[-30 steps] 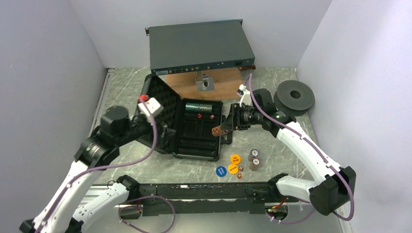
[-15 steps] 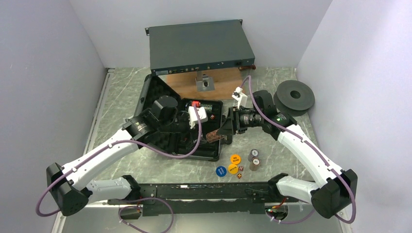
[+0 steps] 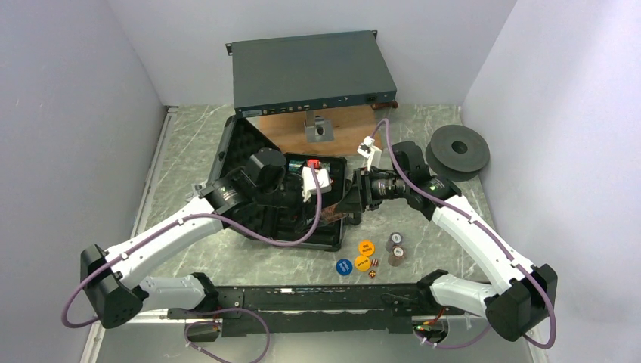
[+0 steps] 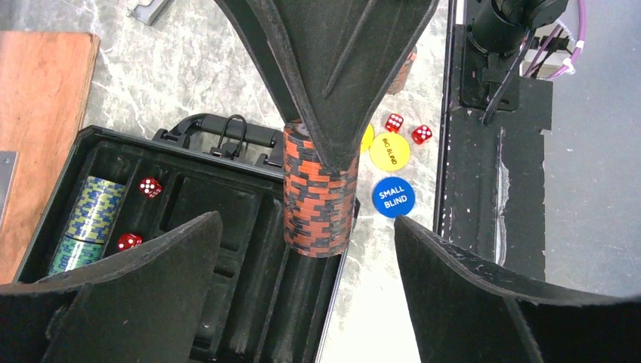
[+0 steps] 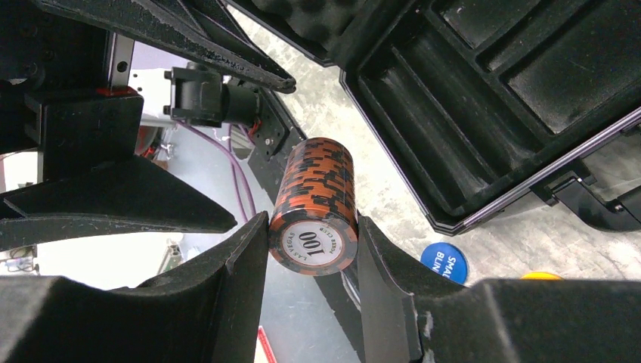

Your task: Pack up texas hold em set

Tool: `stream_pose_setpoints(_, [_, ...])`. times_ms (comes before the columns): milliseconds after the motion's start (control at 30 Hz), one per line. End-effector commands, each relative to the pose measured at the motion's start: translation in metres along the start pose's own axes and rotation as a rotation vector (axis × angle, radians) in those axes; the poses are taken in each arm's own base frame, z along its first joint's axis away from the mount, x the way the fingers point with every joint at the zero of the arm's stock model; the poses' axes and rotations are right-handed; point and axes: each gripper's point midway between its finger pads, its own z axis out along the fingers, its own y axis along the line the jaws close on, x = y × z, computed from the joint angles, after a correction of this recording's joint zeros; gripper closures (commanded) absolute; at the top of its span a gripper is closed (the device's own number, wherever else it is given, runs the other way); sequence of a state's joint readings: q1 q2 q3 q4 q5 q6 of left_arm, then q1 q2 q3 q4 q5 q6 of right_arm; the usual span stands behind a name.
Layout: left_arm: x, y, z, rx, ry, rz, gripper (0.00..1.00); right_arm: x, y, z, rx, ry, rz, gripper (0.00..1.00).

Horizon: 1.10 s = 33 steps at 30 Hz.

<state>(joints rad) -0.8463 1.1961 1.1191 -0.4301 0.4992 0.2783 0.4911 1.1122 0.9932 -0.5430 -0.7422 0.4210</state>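
Note:
The black case (image 3: 298, 227) lies open, its foam lid (image 3: 240, 147) tipped back to the left. My right gripper (image 5: 311, 249) is shut on an orange-and-black chip stack (image 5: 314, 204), held lying over the case's right edge (image 4: 319, 193). My left gripper (image 4: 306, 291) is open over the case tray, facing the stack's free end, with its fingers apart from the stack. A blue-yellow chip stack (image 4: 87, 223) and two red dice (image 4: 150, 187) lie in the tray. Blue (image 4: 393, 197) and yellow (image 4: 389, 151) discs, dice (image 4: 394, 122) and two chip stacks (image 3: 394, 249) sit on the table.
A large grey-blue rack unit (image 3: 310, 72) stands at the back over a wooden board (image 3: 340, 134) with a metal bracket (image 3: 319, 130). A dark grey spool (image 3: 457, 151) lies at the right. A black rail (image 3: 302, 299) runs along the near edge.
My left arm has swung from the case's left side over the tray toward the chip stack. My right gripper has carried the stack slightly left and higher.

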Motion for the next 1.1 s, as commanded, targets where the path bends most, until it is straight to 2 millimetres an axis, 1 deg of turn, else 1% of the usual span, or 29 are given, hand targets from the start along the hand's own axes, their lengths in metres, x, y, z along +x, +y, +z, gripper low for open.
stream_pose_setpoints(0, [-0.017,-0.001,0.003,0.003,-0.039,-0.001,0.10,-0.016,0.028,-0.009,-0.098,-0.066,-0.102,0.98])
stream_pose_setpoints(233, [-0.009,-0.004,0.017,0.021,0.004,-0.014,0.13,-0.015,0.032,-0.011,-0.110,-0.067,-0.112,0.98])
stream_pose_setpoints(467, [-0.009,0.001,0.024,-0.009,0.024,-0.011,0.21,-0.012,0.035,-0.012,-0.119,-0.066,-0.114,0.98])
stream_pose_setpoints(633, [-0.006,-0.002,0.030,0.005,0.050,-0.008,0.27,-0.011,0.037,-0.012,-0.124,-0.065,-0.116,0.97])
stream_pose_setpoints(767, [-0.004,-0.003,0.035,0.003,0.061,-0.004,0.27,-0.010,0.038,-0.013,-0.127,-0.065,-0.122,0.97])
stream_pose_setpoints(833, [-0.002,0.000,0.037,-0.009,0.073,-0.007,0.29,-0.010,0.039,-0.014,-0.129,-0.067,-0.124,0.97])
stream_pose_setpoints(900, [-0.001,0.001,0.037,-0.017,0.082,-0.009,0.36,-0.010,0.039,-0.015,-0.125,-0.069,-0.126,0.97])
stream_pose_setpoints(1000, [0.001,0.002,0.037,-0.021,0.092,-0.012,0.57,-0.009,0.039,-0.015,-0.122,-0.072,-0.128,0.97])
stream_pose_setpoints(1067, [0.002,0.001,0.038,-0.013,0.106,-0.015,0.80,-0.008,0.039,-0.016,-0.120,-0.073,-0.128,0.97])
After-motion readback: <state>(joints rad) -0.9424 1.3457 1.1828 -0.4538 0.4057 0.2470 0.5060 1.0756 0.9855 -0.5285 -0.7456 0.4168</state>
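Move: The orange-and-black chip stack, held by the right fingers, has its middle about 3 cm to the open left hand's right and 3 cm below, level with it fore and aft. From the left hand, the case tray's middle is 4 cm left, 2 cm ahead and some 15 cm down; the small blind disc is about 15 cm back, 6 cm right and 17 cm down. From the right hand, the stack's middle is 2 cm left, 1 cm back and 2 cm below. Down and to the right, about 3 cm each way, the left hand eases onto the free end of the chip stack, its wrist turning only slightly. Its fingers narrow gradually, then close faster at the end and pinch the stack from both sides. The right hand keeps its grip on the other end, drifting up and back about 1 cm. ##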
